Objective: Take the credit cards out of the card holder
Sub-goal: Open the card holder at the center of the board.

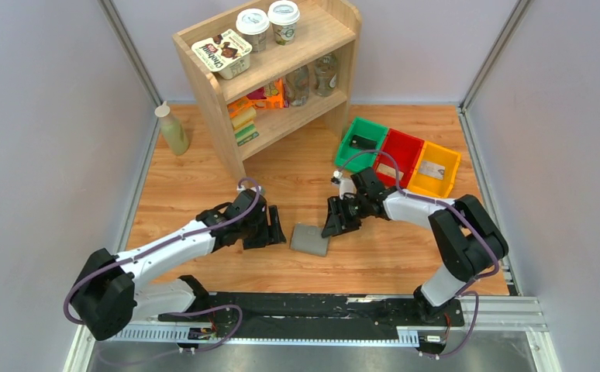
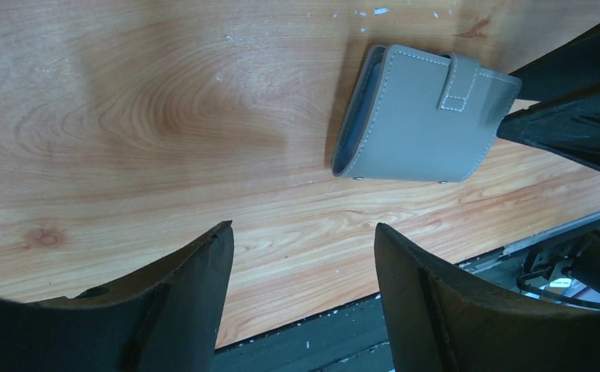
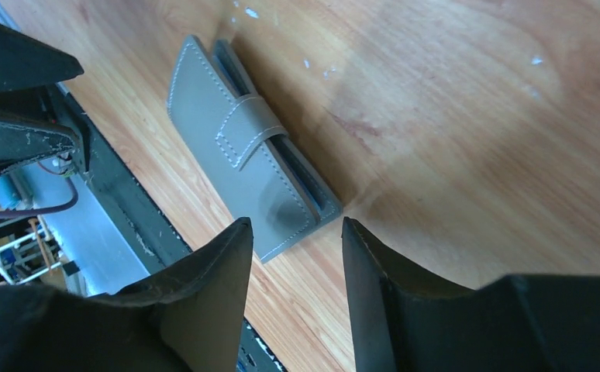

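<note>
The grey card holder (image 1: pixel 310 239) lies flat on the wooden table between my two grippers, folded shut with its tab strap (image 2: pixel 460 81) across the cover. The credit cards are hidden inside it. My left gripper (image 1: pixel 275 230) hovers just left of the holder, open and empty; in the left wrist view (image 2: pixel 303 226) the holder (image 2: pixel 417 120) lies ahead and to the right. My right gripper (image 1: pixel 334 225) is at the holder's right edge, open, with nothing between its fingers. In the right wrist view (image 3: pixel 297 221) a corner of the holder (image 3: pixel 239 151) lies just past the fingertips.
Green (image 1: pixel 363 142), red (image 1: pixel 400 155) and yellow (image 1: pixel 435 169) bins stand in a row at the back right; a pale flat rectangle lies in the yellow one. A wooden shelf (image 1: pixel 277 70) with cups and snacks stands at the back, a bottle (image 1: pixel 173 129) to its left.
</note>
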Available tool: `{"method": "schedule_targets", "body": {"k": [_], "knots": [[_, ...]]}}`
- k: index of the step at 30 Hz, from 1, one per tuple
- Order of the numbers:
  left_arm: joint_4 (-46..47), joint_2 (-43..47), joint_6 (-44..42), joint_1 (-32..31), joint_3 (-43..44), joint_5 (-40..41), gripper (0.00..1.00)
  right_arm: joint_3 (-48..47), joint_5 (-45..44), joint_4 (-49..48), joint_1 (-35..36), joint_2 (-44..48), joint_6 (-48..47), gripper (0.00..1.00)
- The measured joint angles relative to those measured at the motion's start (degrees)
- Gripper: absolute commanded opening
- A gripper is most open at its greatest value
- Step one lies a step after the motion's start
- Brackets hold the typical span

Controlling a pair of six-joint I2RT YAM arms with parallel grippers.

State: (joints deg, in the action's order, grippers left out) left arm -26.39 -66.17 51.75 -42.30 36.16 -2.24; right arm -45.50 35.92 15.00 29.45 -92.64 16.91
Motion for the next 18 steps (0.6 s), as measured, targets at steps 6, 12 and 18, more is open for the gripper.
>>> {"method": "schedule_targets", "body": {"k": [6,12,18], "knots": [[0.0,1.6,0.0,0.0,0.0,0.3,0.74,0.0,3.8,-2.4,0.0,-1.5,-0.5,0.36],[-0.6,2.6,0.0,0.0,0.0,1.0,0.74,0.0,4.9,-4.0,0.0,-3.4,-0.6,0.05],[-1.9,4.7,-0.1,0.0,0.0,1.9,0.75,-0.1,3.7,-3.2,0.0,-1.9,-0.6,0.00]]}}
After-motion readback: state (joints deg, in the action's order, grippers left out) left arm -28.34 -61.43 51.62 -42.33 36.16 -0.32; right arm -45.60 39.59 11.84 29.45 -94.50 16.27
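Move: The card holder lies flat just beyond the right fingertips, its middle about 4 cm left of that hand, 2 cm back and 2 cm lower, with its strap on the far edge. From the same hand, the green bin is some 24 cm ahead and 8 cm right, the red bin about 21 cm ahead and 17 cm right. From the left hand, the holder is roughly 8 cm to the right, 2 cm ahead and 5 cm below. Edging left by about 1 cm over the near end of the card holder and dipping slightly, the right hand shuts its half-open fingers fully, pinching the top cover at its right end near the strapped edge, then starts to ease up. The left hand, fingers still wide open, rises about 1.5 cm clear of the holder. ##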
